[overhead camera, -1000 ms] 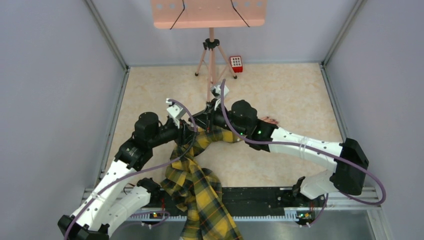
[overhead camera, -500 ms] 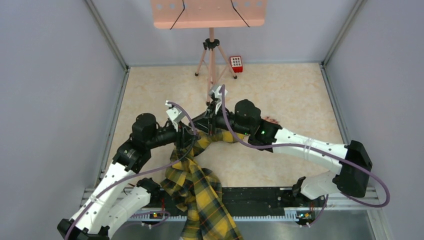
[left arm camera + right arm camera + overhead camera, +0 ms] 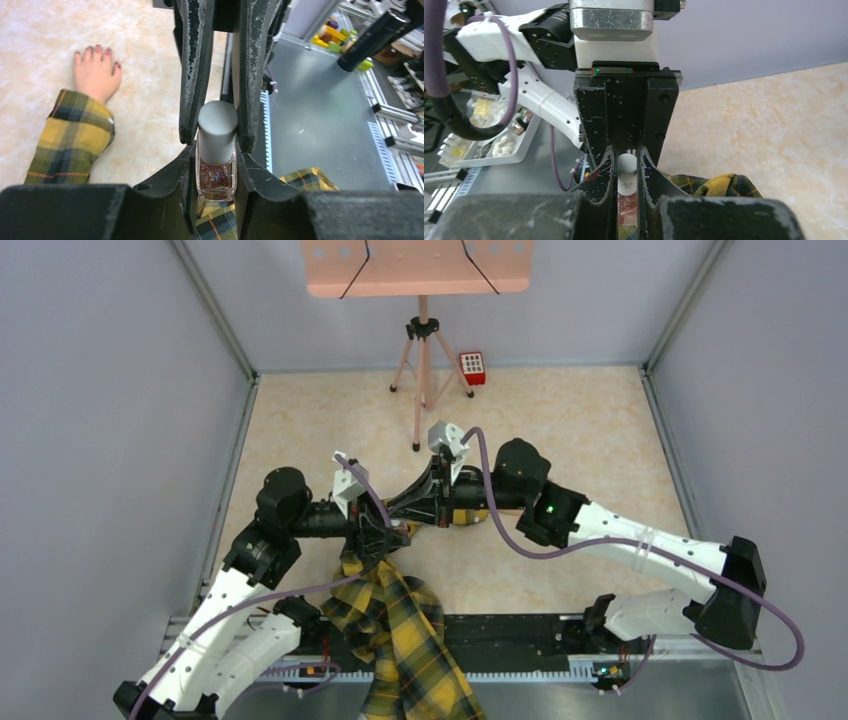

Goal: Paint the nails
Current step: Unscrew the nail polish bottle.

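Note:
A small glass nail polish bottle (image 3: 216,177) with dark red glittery polish and a grey cap (image 3: 217,120) hangs between both grippers over the plaid cloth. My left gripper (image 3: 216,150) is shut on the glass body. My right gripper (image 3: 626,152) faces it and is shut on the cap. They meet at the table's middle (image 3: 400,522). The pale mannequin hand (image 3: 95,72) lies flat at the left wrist view's upper left, its dark red nails (image 3: 98,49) pointing away. Its yellow-black plaid sleeve (image 3: 75,135) trails back. In the top view the right arm hides the hand.
The plaid sleeve (image 3: 400,630) runs over the table's near edge and the black rail (image 3: 530,640). A tripod (image 3: 423,360) carrying a salmon board (image 3: 415,265) stands at the back, with a small red keypad box (image 3: 472,367) beside it. Grey walls enclose three sides.
Both grippers, joined at the bottle, have moved nearer and higher. The right arm has swung out to the right and now covers the mannequin hand in the top view.

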Robot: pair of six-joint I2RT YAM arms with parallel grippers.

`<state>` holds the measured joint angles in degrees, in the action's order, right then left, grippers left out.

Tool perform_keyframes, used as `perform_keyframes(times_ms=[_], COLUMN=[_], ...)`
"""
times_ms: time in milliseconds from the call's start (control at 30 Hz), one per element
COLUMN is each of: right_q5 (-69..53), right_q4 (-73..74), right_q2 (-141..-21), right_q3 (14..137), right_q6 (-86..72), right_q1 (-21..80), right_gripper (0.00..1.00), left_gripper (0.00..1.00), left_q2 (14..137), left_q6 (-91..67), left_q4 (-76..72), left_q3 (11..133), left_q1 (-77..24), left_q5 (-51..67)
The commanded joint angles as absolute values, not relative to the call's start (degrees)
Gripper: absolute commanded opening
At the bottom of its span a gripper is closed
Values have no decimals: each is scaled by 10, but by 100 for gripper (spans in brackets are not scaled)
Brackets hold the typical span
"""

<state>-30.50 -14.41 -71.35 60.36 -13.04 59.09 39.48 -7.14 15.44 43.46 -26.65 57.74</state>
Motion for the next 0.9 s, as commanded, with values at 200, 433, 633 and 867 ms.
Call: perform_keyframes(times_ms=[200, 433, 633, 867], right_q5=[-413, -336, -224, -177], right_q4=[-171, -170, -175, -229], right_q2=[-692, -684, -662, -649], right_q3=[591, 588, 574, 525], right_q6=[-124, -134, -155, -242], right_q1=[592, 591, 578, 522], right_gripper=[0, 18, 71, 80], left_gripper=[0, 0, 0, 0], left_q2=[396, 402, 401, 379], left_q6=[-98, -90, -57, -38], left_q4=[76, 85, 122, 131], left_q3=[439, 437, 444, 441], left_q1=[-266, -267, -267, -267], left_q5=[651, 629, 544, 443])
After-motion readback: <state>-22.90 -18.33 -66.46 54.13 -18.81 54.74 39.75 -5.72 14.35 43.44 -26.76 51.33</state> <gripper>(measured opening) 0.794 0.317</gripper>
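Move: The white cap sits between the right fingertips, practically at that hand's point, with the nail polish bottle's body some 3 cm below it in the left fingers; from the left hand the cap is about 3 cm straight up. From the right hand, the sleeve cuff lies roughly 19 cm ahead, 14 cm to the right and 23 cm below, and the model hand about 20 cm ahead, 25 cm right and equally low. Back and slightly up by about 2 cm, both hands swing together, finishing the twist: left hand clockwise with the bottle, right hand counter-clockwise on the cap. Both then reverse forward, turning the other way, as the right fingers spread wide, let go of the cap and draw off forward and to the right, about 6 cm from the turning point; the left keeps its grip and goes forward some 4 cm. ##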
